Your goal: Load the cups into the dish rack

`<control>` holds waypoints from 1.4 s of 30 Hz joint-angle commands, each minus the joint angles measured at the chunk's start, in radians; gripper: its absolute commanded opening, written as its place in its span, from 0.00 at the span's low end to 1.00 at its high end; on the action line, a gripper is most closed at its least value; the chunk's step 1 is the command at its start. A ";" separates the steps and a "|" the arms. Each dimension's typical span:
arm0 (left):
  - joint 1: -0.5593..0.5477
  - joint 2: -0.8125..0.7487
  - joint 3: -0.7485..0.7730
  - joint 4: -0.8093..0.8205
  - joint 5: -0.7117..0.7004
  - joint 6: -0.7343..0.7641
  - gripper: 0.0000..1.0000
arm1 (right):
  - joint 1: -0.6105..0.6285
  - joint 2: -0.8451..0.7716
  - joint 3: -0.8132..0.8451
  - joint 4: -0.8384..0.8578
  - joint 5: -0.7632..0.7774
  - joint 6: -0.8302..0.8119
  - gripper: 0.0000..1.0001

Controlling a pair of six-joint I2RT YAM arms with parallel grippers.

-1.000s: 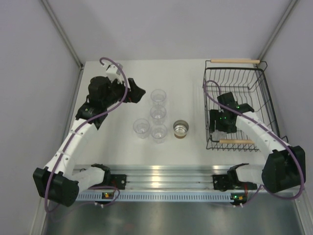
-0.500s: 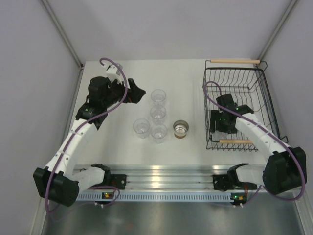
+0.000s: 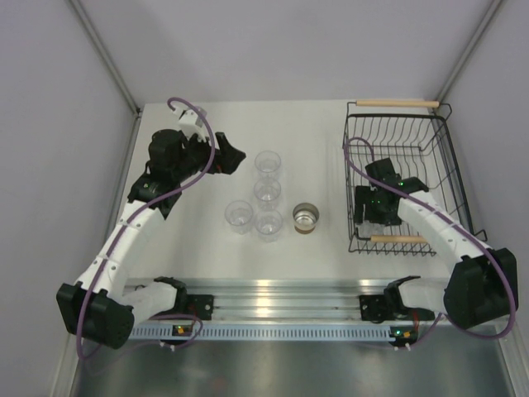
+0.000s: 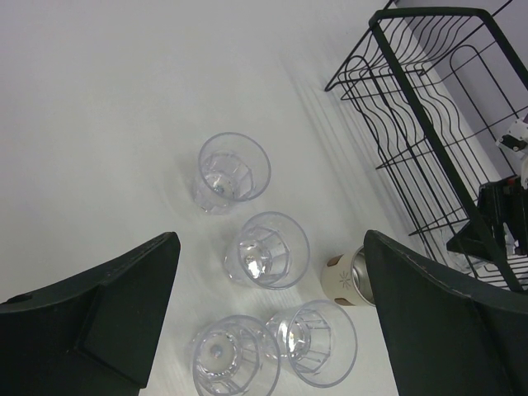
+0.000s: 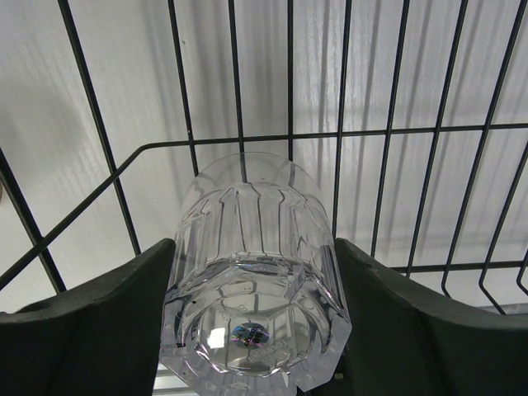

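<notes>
Four clear cups stand upright in a cluster mid-table: one at the back [image 3: 268,162], one behind the front pair [image 3: 266,191], and two in front [image 3: 239,215] [image 3: 269,223]. A short tan-brown cup [image 3: 307,217] with a shiny inside stands to their right. My left gripper [image 3: 230,157] hovers open just left of the back cup; its wrist view looks down on the cluster [image 4: 267,249] and the tan cup [image 4: 346,276]. My right gripper [image 3: 366,207] is inside the black wire dish rack [image 3: 442,165], shut on a fifth clear cup [image 5: 247,206], base toward the camera, just above the rack wires [image 5: 290,74].
The rack has a wooden handle at the far end [image 3: 397,103] and another at the near end [image 3: 399,239]. Grey walls enclose the table on the left, back and right. A metal rail [image 3: 281,294] with the arm bases runs along the near edge.
The right gripper has shifted very slightly inside the rack with the cup still held. The left arm and the cups on the table have not moved.
</notes>
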 commanded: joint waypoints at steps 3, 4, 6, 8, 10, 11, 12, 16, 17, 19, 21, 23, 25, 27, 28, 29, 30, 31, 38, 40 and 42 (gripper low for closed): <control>0.009 -0.011 -0.004 0.059 0.018 -0.004 0.99 | 0.025 -0.028 -0.012 0.011 -0.007 0.001 0.99; 0.009 -0.011 -0.006 0.059 0.020 -0.004 0.99 | 0.028 -0.031 -0.012 0.011 -0.009 0.001 0.99; 0.011 -0.009 -0.004 0.061 0.021 -0.004 0.99 | 0.028 -0.034 -0.012 0.011 -0.009 0.001 0.99; 0.009 -0.011 -0.006 0.061 0.023 -0.004 0.99 | 0.028 -0.036 -0.012 0.011 -0.004 0.002 0.99; 0.011 -0.012 -0.007 0.061 0.023 -0.004 0.99 | 0.030 -0.040 -0.012 0.008 -0.003 0.004 0.99; 0.011 -0.012 -0.006 0.061 0.023 -0.004 0.99 | 0.030 -0.040 -0.012 0.008 0.000 0.002 0.99; 0.012 -0.011 -0.006 0.061 0.023 -0.004 0.99 | 0.030 -0.047 -0.009 0.009 0.003 0.004 0.99; 0.012 -0.011 -0.009 0.061 0.020 -0.001 0.99 | 0.028 -0.065 0.007 -0.012 0.008 0.004 0.99; 0.012 -0.012 -0.007 0.061 0.020 -0.001 0.99 | 0.030 -0.071 0.014 -0.020 0.014 0.004 0.99; 0.012 -0.011 -0.007 0.061 0.023 -0.001 0.99 | 0.030 -0.085 0.041 -0.031 0.019 0.002 0.99; 0.012 -0.008 -0.009 0.061 0.023 0.000 0.99 | 0.030 -0.094 0.075 -0.055 0.029 0.001 0.99; 0.014 -0.008 -0.009 0.061 0.020 0.002 0.99 | 0.030 -0.103 0.098 -0.080 0.040 0.001 0.99; 0.014 -0.008 -0.010 0.061 0.018 0.004 0.99 | 0.030 -0.111 0.132 -0.092 0.043 0.001 0.99; 0.015 -0.012 -0.013 0.061 0.014 0.008 0.99 | 0.030 -0.120 0.165 -0.115 0.059 -0.002 0.99; 0.015 -0.012 -0.018 0.061 0.012 0.010 0.99 | 0.030 -0.125 0.176 -0.121 0.065 -0.004 0.99; 0.017 -0.014 -0.020 0.061 0.006 0.014 0.99 | 0.030 -0.129 0.188 -0.127 0.075 -0.005 0.99; 0.017 -0.015 -0.021 0.058 0.005 0.016 0.99 | 0.030 -0.132 0.216 -0.140 0.082 -0.008 0.99; 0.017 -0.017 -0.024 0.058 0.002 0.017 0.99 | 0.030 -0.136 0.230 -0.146 0.092 -0.010 0.99; 0.017 0.001 -0.032 0.047 -0.021 0.023 0.99 | 0.028 -0.198 0.326 -0.144 0.111 -0.030 0.99; 0.017 0.018 -0.032 0.027 -0.025 0.014 0.99 | 0.030 -0.220 0.330 -0.126 0.106 -0.034 0.99; 0.017 0.031 -0.039 0.004 -0.031 -0.004 0.98 | 0.030 -0.252 0.333 -0.115 0.108 -0.048 0.99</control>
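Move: My right fingers still hold the upturned cup at the rack's near left corner, its middle about 2 cm below the hand point. The rack's middle lies some 11 cm ahead and 8 cm right; the metal cup stands roughly 19 cm left and 1 cm ahead, and the nearest loose clear cup about 30 cm left, level with the hand. From my idle left hand the held cup is around 39 cm right, 11 cm back and 22 cm lower. I open my right fingers wide to let go of the cup on the rack floor and ease about half a centimetre back and down. Then I lift my right hand away from the cup, slowly at first and then quickly, some 13 cm up and edging a little forward towards the rack's middle, while the fingers tip outward and up about 20 degrees and stay open. ##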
